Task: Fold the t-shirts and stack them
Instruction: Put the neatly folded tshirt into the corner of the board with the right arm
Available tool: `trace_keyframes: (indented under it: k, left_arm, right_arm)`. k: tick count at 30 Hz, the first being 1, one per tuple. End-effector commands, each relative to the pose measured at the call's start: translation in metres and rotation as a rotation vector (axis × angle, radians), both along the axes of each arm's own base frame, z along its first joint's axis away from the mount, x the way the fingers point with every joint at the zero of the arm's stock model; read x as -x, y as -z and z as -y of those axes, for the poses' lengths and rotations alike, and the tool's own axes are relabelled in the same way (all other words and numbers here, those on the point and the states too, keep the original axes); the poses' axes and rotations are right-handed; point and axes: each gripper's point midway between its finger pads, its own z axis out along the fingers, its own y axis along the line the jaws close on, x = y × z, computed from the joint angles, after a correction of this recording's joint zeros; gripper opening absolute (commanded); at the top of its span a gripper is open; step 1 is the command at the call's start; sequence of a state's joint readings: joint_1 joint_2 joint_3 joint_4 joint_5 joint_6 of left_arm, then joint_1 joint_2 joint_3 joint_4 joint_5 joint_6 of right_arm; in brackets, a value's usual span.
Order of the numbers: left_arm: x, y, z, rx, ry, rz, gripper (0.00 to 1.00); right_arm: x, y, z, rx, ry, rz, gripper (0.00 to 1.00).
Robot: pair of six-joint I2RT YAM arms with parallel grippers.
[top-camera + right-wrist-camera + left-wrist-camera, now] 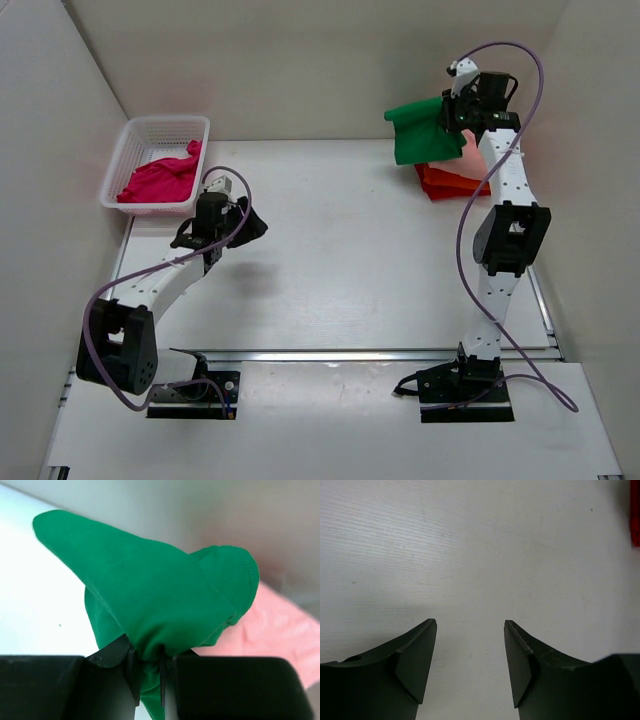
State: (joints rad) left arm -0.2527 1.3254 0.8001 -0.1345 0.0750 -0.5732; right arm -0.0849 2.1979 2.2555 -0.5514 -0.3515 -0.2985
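Observation:
My right gripper (455,118) is shut on a folded bright green t-shirt (425,132), which hangs in the air at the back right, above a stack of folded t-shirts (450,180) in salmon pink and orange-red. In the right wrist view the green t-shirt (150,595) is pinched between the fingers, with the salmon pink t-shirt (280,630) below it. A magenta t-shirt (160,178) lies crumpled in the white basket (135,135). My left gripper (248,222) hovers open over bare table to the right of the basket, nothing between its fingers (420,660).
The white lattice basket stands at the back left against the left wall. White walls enclose the table on three sides. A red edge (635,515) of the stack shows at the right border of the left wrist view.

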Motion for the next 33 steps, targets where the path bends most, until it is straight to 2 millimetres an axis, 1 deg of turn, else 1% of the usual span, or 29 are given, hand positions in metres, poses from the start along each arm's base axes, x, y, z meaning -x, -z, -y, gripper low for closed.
trace_keyframes:
  k: [1, 2, 3, 4, 5, 6, 7, 9, 10, 11, 12, 13, 14, 15, 16, 17, 18, 20, 21, 22, 23, 24, 25, 26, 27, 29, 30, 31, 33]
  left_arm:
    - [0.004, -0.008, 0.002, 0.008, 0.012, 0.035, 0.68]
    - [0.005, -0.005, 0.002, 0.005, 0.013, 0.025, 0.68]
    - [0.006, -0.004, 0.002, 0.006, 0.014, 0.018, 0.68]
    - [0.007, -0.005, 0.003, 0.005, 0.018, 0.018, 0.67]
    - [0.007, -0.003, 0.001, -0.002, 0.015, 0.017, 0.68]
    - [0.006, -0.004, 0.002, -0.001, 0.018, 0.022, 0.68]
    - [0.007, -0.003, 0.001, -0.003, 0.015, 0.019, 0.68]
    - [0.006, -0.003, 0.002, -0.002, 0.015, 0.022, 0.68]
    - [0.007, 0.001, 0.002, -0.005, 0.022, 0.011, 0.68]
    - [0.007, 0.001, 0.004, -0.003, 0.022, 0.008, 0.68]
    - [0.008, 0.003, 0.005, -0.006, 0.032, 0.005, 0.68]
    - [0.009, 0.004, 0.005, -0.003, 0.027, -0.003, 0.68]
    - [0.007, 0.004, 0.005, -0.002, 0.025, 0.003, 0.68]
    - [0.007, 0.003, 0.006, -0.001, 0.022, 0.01, 0.67]
    - [0.007, 0.002, 0.008, 0.002, 0.026, 0.011, 0.68]
    - [0.006, 0.003, 0.008, 0.003, 0.021, 0.01, 0.68]
    - [0.008, 0.004, 0.009, 0.002, 0.024, 0.007, 0.68]
    - [0.008, 0.007, 0.009, 0.005, 0.021, 0.0, 0.67]
    - [0.008, 0.005, 0.012, 0.006, 0.028, 0.007, 0.67]
    - [0.009, 0.008, 0.012, 0.006, 0.028, 0.001, 0.67]
    - [0.008, 0.006, 0.013, 0.009, 0.029, 0.006, 0.67]
    - [0.008, 0.004, 0.014, 0.01, 0.033, 0.011, 0.67]
    - [0.008, 0.007, 0.011, 0.003, 0.026, 0.005, 0.67]
    - [0.006, 0.003, 0.009, 0.007, 0.02, 0.015, 0.67]
    - [0.008, 0.006, 0.01, 0.004, 0.025, 0.008, 0.67]
    - [0.007, 0.004, 0.01, 0.009, 0.021, 0.01, 0.67]
    - [0.008, 0.003, 0.011, 0.008, 0.027, 0.015, 0.67]
    - [0.006, 0.005, 0.01, 0.009, 0.021, 0.011, 0.67]
    - [0.008, 0.007, 0.011, 0.008, 0.026, 0.005, 0.67]
  right_arm:
    - [0.0, -0.137, -0.005, 0.031, -0.04, 0.381, 0.0]
    - [-0.002, -0.133, -0.002, 0.033, -0.03, 0.384, 0.0]
    - [0.0, -0.153, -0.002, 0.048, -0.024, 0.448, 0.0]
    - [0.0, -0.158, -0.001, 0.058, -0.021, 0.465, 0.0]
    - [0.001, -0.17, 0.003, 0.065, -0.014, 0.489, 0.0]
    - [-0.002, -0.171, 0.006, 0.065, -0.011, 0.495, 0.0]
    - [0.0, -0.18, 0.011, 0.062, -0.005, 0.508, 0.0]
    - [0.005, -0.189, 0.025, 0.065, 0.006, 0.527, 0.01]
    - [0.007, -0.192, 0.026, 0.064, 0.006, 0.529, 0.0]
    - [0.009, -0.196, 0.037, 0.068, 0.018, 0.538, 0.0]
    - [0.006, -0.183, 0.046, 0.059, 0.029, 0.51, 0.01]
    - [0.01, -0.192, 0.046, 0.053, 0.019, 0.53, 0.0]
    - [0.01, -0.18, 0.056, 0.049, 0.028, 0.503, 0.0]
    - [0.008, -0.161, 0.061, 0.035, 0.022, 0.465, 0.0]
    - [0.007, -0.156, 0.06, 0.031, 0.019, 0.455, 0.0]
    - [0.008, -0.143, 0.065, 0.025, 0.025, 0.424, 0.0]
    - [0.009, -0.128, 0.067, -0.003, 0.018, 0.379, 0.0]
    - [0.006, -0.094, 0.065, -0.051, -0.006, 0.288, 0.0]
    - [0.008, -0.08, 0.067, -0.074, -0.014, 0.244, 0.0]
    - [0.006, -0.058, 0.067, -0.091, -0.016, 0.191, 0.0]
    - [0.005, -0.042, 0.07, -0.103, -0.013, 0.146, 0.0]
    - [0.007, -0.029, 0.069, -0.122, -0.02, 0.105, 0.0]
    - [0.008, -0.018, 0.072, -0.145, -0.016, 0.076, 0.0]
    - [0.009, -0.011, 0.069, -0.164, -0.029, 0.058, 0.01]
    - [0.011, -0.005, 0.068, -0.201, -0.032, 0.036, 0.0]
    - [0.01, 0.007, 0.067, -0.21, -0.02, 0.01, 0.0]
    - [0.009, 0.013, 0.071, -0.209, -0.001, -0.007, 0.0]
    - [0.008, 0.013, 0.068, -0.211, 0.001, -0.01, 0.0]
    - [0.003, 0.021, 0.075, -0.218, 0.054, -0.025, 0.0]
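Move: The right hand already holds the folded green t-shirt. The stack's pink shirt lies some 7 cm ahead, 10 cm to its right and 21 cm below. The red shirt beneath stands about 5 cm ahead, 9 cm right and a little lower, and the board's right edge runs about 19 cm to the right, level with the hand. From the left hand the pink shirt is roughly 34 cm ahead, 53 cm right and 8 cm lower. Keeping its pinch on the green t-shirt, the right hand swings up about 11 cm while tipping the fingers up nearly 20 degrees, shifts some 8 cm right over the stack, then drops about 14 cm towards it. The fingers tip back down and the hand rolls about 10 degrees, left side up. Whether the cloth touches the stack can't be seen. ##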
